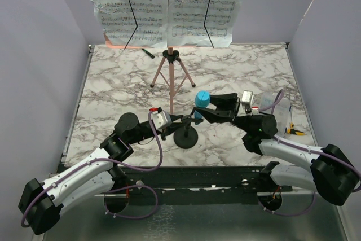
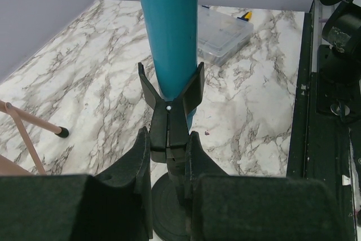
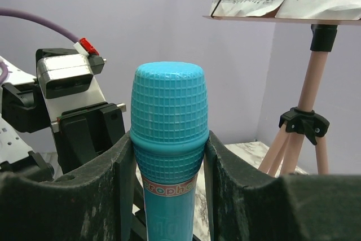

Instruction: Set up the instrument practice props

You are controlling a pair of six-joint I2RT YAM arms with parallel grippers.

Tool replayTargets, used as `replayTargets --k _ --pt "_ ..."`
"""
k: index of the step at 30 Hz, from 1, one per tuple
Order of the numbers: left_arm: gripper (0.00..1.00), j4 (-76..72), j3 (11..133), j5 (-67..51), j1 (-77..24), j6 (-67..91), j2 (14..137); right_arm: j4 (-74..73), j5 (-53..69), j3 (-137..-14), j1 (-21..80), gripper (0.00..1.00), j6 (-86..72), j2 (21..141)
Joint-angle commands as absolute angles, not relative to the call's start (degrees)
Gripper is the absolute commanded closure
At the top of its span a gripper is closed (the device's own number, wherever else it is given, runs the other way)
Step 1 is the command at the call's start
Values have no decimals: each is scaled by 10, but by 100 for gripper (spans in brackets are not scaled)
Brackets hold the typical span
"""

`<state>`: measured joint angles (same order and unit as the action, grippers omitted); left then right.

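The bright blue toy microphone (image 1: pixel 202 99) stands upright, its handle (image 2: pixel 169 32) set in the forked clip of the small black mic stand (image 2: pixel 169 117). The stand's round base (image 1: pixel 185 137) rests on the marble table. My left gripper (image 2: pixel 169 159) is shut on the stand's stem just below the clip. From the right, my right gripper (image 3: pixel 169 150) is shut on the microphone just under its ribbed head (image 3: pixel 169 105). The pink music stand (image 1: pixel 170 66) stands behind on tripod legs, with white sheet-music pages (image 1: pixel 169 4) spread across its desk.
A clear plastic box (image 1: pixel 276 105) sits at the right side of the table, with a small yellow-black item (image 1: pixel 294 131) beside it. A small black-green stick (image 1: pixel 148 53) lies near the back wall. Lilac walls close in three sides.
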<state>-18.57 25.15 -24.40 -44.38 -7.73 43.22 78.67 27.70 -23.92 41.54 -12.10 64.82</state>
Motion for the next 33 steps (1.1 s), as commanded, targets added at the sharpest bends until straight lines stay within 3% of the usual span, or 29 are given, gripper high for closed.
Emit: replayTargets --k 1,10,18,26,28,33 --pt "100 -195 247 -235 -443 -69 426 802 303 -249 428 99 -124 664" --pt "98 -196 244 -231 -443 -68 420 802 298 -255 433 99 -127 678" --pt "57 -196 239 -227 -443 -68 413 789 297 -259 434 99 -126 677" --pt "26 -196 241 -222 -443 -59 405 773 303 -271 434 98 -136 681" --pt "18 -196 242 -219 -443 -56 402 770 304 -274 434 94 -142 682" --pt "8 -196 242 -211 -444 -49 390 749 301 -284 434 56 -159 685"
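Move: My left fingers are shut on the neck of the microphone holder, its clip about 2 cm above them; the round base lies under this hand, some 18 cm down. The music stand's nearest tripod foot is about 8 cm ahead, 5 cm left and 19 cm down. My right hand holds the blue microphone by its head; from it the clip is about 10 cm below, 2 cm back and 2 cm left. My left hand first stays pinched on the holder's neck, then opens its fingers wide and lets go, easing up by about 1 cm with hardly any turn. Meanwhile my right hand keeps its grip on the microphone's head and brings it about 1.5 cm to the left, with the lower end still between the clip's jaws. ##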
